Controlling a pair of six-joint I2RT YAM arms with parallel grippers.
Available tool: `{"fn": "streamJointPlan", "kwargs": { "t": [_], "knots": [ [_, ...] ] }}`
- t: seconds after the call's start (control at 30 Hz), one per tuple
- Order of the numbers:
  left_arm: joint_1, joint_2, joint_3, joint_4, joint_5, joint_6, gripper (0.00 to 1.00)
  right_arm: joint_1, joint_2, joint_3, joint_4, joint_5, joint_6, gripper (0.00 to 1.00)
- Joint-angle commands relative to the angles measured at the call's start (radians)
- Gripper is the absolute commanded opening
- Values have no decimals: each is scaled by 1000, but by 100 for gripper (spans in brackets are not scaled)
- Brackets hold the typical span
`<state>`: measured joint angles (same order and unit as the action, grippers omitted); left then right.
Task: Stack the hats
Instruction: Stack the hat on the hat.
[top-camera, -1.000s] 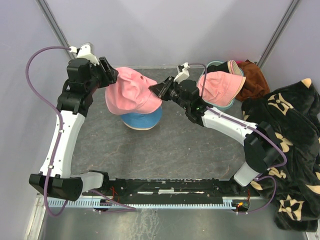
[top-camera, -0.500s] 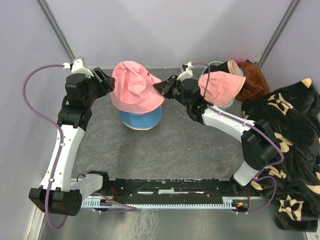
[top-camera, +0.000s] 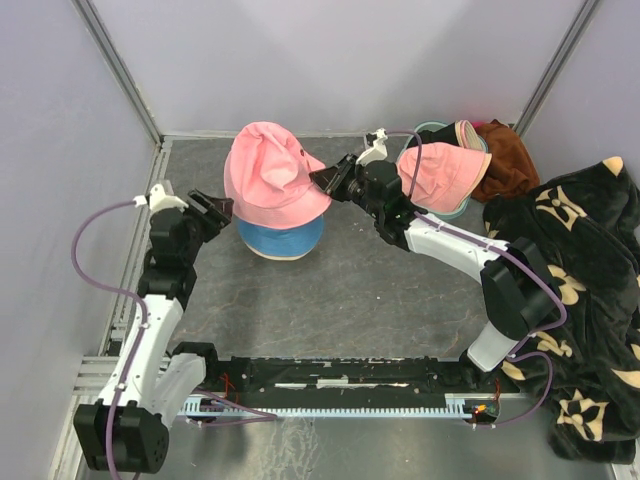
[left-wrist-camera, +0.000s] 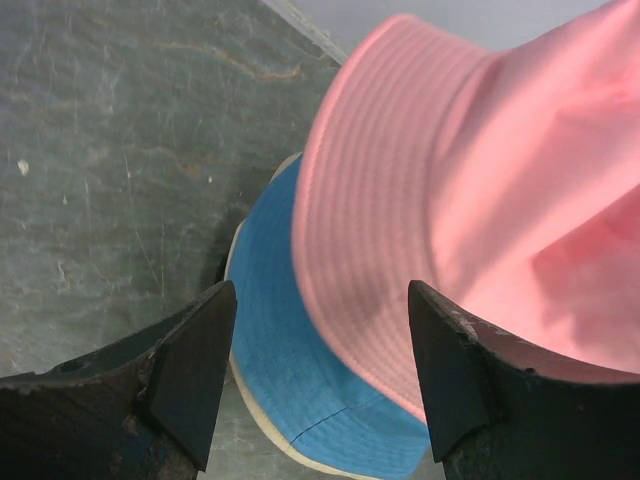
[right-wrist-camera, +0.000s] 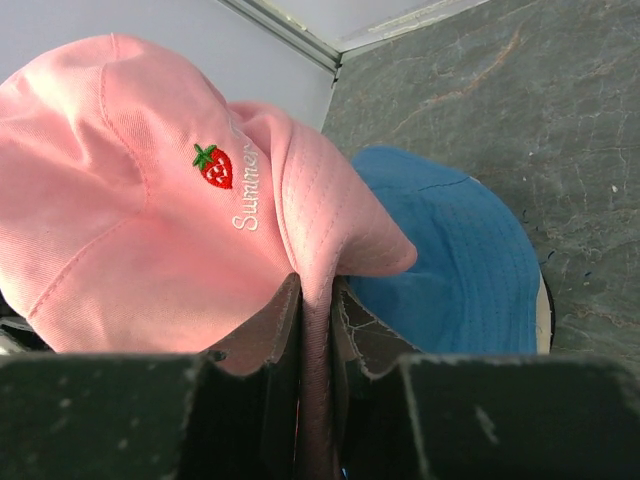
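A pink hat (top-camera: 272, 175) with a strawberry mark hangs crumpled above a blue hat (top-camera: 285, 238) at the back middle of the table. My right gripper (top-camera: 326, 181) is shut on the pink hat's right brim (right-wrist-camera: 330, 240), the fabric pinched between its fingers (right-wrist-camera: 275, 335). The blue hat (right-wrist-camera: 450, 260) lies below and to the right in that view. My left gripper (top-camera: 214, 207) stands open just left of both hats, holding nothing. Through its gap (left-wrist-camera: 320, 300) I see the blue hat (left-wrist-camera: 300, 370) under the pink hat (left-wrist-camera: 480, 180). Another pink hat (top-camera: 440, 172) rests at the back right.
The second pink hat lies over a teal basket (top-camera: 432, 128), with a rust-brown cloth (top-camera: 508, 155) beside it. A black blanket with a beige pattern (top-camera: 575, 270) hangs over the right edge. Grey walls close the back and sides.
My left gripper has let go of the pink hat, opened wider, and pulled back toward the near left. The pink hat is still held above the blue hat. The right gripper keeps its hold.
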<state>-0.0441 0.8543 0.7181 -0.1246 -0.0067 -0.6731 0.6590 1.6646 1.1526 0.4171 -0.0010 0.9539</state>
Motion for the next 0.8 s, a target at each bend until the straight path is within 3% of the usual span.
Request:
{"fn": "streamJointPlan", "kwargs": {
  "t": [0.0,0.23,0.47,0.77],
  "knots": [
    [14,-62,-130,274,2,-169,76,-4,-2,-4,50,-21,-3,23],
    [20,-52,-355,672,11,-391,71,-1,7,-6,55,-30,-3,23],
    [21,84,-452,971,22,-513,63,-1,9,-8,55,-34,-4,23],
    [20,133,-504,1183,-8,-566,46,9,26,-2,61,-36,1,24]
  ]
}}
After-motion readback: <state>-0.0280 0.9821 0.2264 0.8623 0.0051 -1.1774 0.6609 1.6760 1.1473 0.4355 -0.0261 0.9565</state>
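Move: The pink hat's middle is about 6 cm ahead of the left hand, 11 cm to its right and slightly above it. The near-left brim edge is closer, 1 cm ahead, 3 cm right and 3 cm lower. The blue hat sits about 11 cm right, 1 cm back and 10 cm below, with the beige hat just under it. From the right hand, already gripping the other side, the pink hat's middle lies 10 cm left and 1 cm ahead. The pink hat's near-left brim is where the left hand lines up its open fingers: it sinks about 4.5 cm beside the hat, easing slightly forward and right, then rises again some 2 cm. Meanwhile the wrist rolls left side down by about 30 degrees and tips its fingers up, while they close from wide to half open around the brim's edge. The right hand stays put, still pinching the opposite brim. ##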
